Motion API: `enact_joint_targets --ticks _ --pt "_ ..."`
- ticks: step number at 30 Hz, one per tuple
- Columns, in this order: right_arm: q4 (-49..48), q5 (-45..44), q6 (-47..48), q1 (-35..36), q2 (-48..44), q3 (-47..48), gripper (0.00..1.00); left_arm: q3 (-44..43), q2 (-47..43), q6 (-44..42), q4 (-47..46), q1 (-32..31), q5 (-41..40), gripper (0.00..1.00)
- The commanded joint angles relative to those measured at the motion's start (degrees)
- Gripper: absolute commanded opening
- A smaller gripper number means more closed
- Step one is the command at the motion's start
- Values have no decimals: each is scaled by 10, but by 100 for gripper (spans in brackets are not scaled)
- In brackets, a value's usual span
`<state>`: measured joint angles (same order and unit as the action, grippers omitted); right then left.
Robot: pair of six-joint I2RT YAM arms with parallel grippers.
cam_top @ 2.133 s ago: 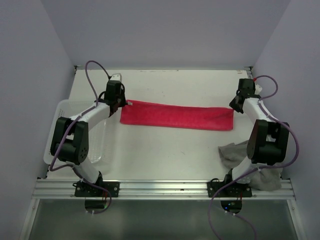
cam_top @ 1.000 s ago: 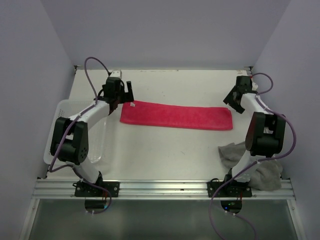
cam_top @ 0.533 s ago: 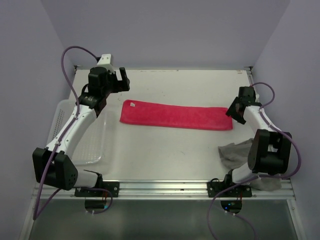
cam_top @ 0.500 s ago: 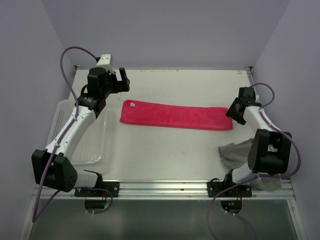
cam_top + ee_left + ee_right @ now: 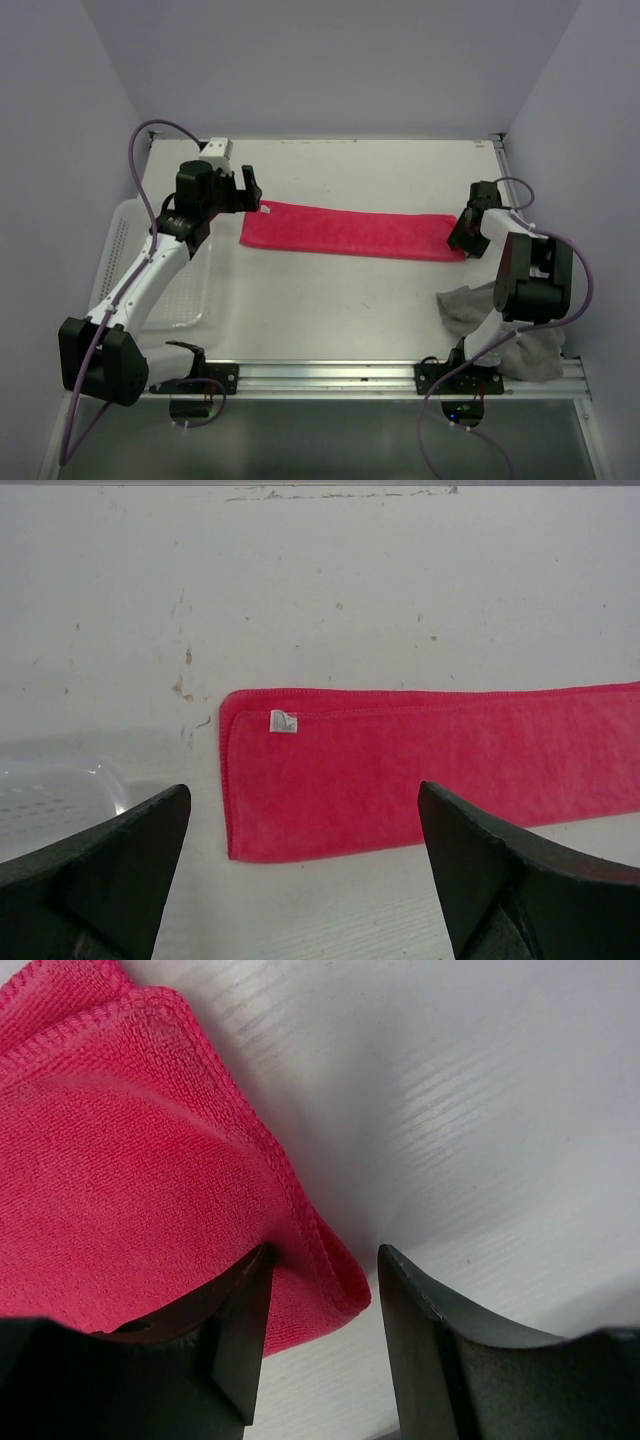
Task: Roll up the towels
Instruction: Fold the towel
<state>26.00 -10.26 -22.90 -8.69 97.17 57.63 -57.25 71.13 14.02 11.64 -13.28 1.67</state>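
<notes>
The pink-red towel (image 5: 352, 232) lies flat on the table as a long folded strip. Its left end with a small white tag (image 5: 283, 721) shows in the left wrist view. My left gripper (image 5: 250, 192) hovers open well above that left end, nothing between its fingers (image 5: 110, 875). My right gripper (image 5: 461, 240) is down at the strip's right end. Its jaws straddle the towel's corner (image 5: 330, 1275): the left finger (image 5: 235, 1330) rests against the cloth, the right finger (image 5: 430, 1350) stands a little apart on the table. The grey towel (image 5: 462, 303) lies crumpled by the right arm's base.
A white perforated basket (image 5: 112, 262) sits at the left edge of the table, under my left arm; its corner (image 5: 50, 795) shows in the left wrist view. Purple walls close in the table on three sides. A metal rail (image 5: 320, 375) runs along the near edge.
My right gripper has come down onto the pink towel's right end and its jaws have opened and are now closing round the corner. My left arm rose, then came back over the left end.
</notes>
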Motion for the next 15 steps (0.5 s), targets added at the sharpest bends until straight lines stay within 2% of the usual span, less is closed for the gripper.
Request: enact_joint_targets --ticks 1,4,15 --pt "-21 9 9 -3 9 7 50 -3 -18 -13 -22 -3 18 100" --pt "-26 11 9 -4 24 5 47 2 -25 -16 -27 -3 18 100" --pt "-24 16 15 -7 32 3 25 -7 -16 -23 -17 -3 11 100"
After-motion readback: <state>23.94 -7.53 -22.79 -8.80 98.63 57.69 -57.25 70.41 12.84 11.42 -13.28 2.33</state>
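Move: The red towel's right end edge, close to its near corner, already stands between the right hand's half-open fingers, within a centimetre or so of the hand point and about 1 cm below. The towel's far right corner lies roughly 9 cm ahead and 1 cm left. The grey towel's middle is some 19 cm back and 10 cm right. From the raised left hand, that end edge is about 47 cm right, 4 cm back and 21 cm below. The red towel's right edge, just in from its near corner, gets pinched: the right fingers, pointing down at the table, close from about half open to roughly a quarter, one on the upper face of the cloth and one beyond its edge. As they close, the right hand eases about 1 cm forward and to the left, in over the towel, and sinks half a centimetre. ##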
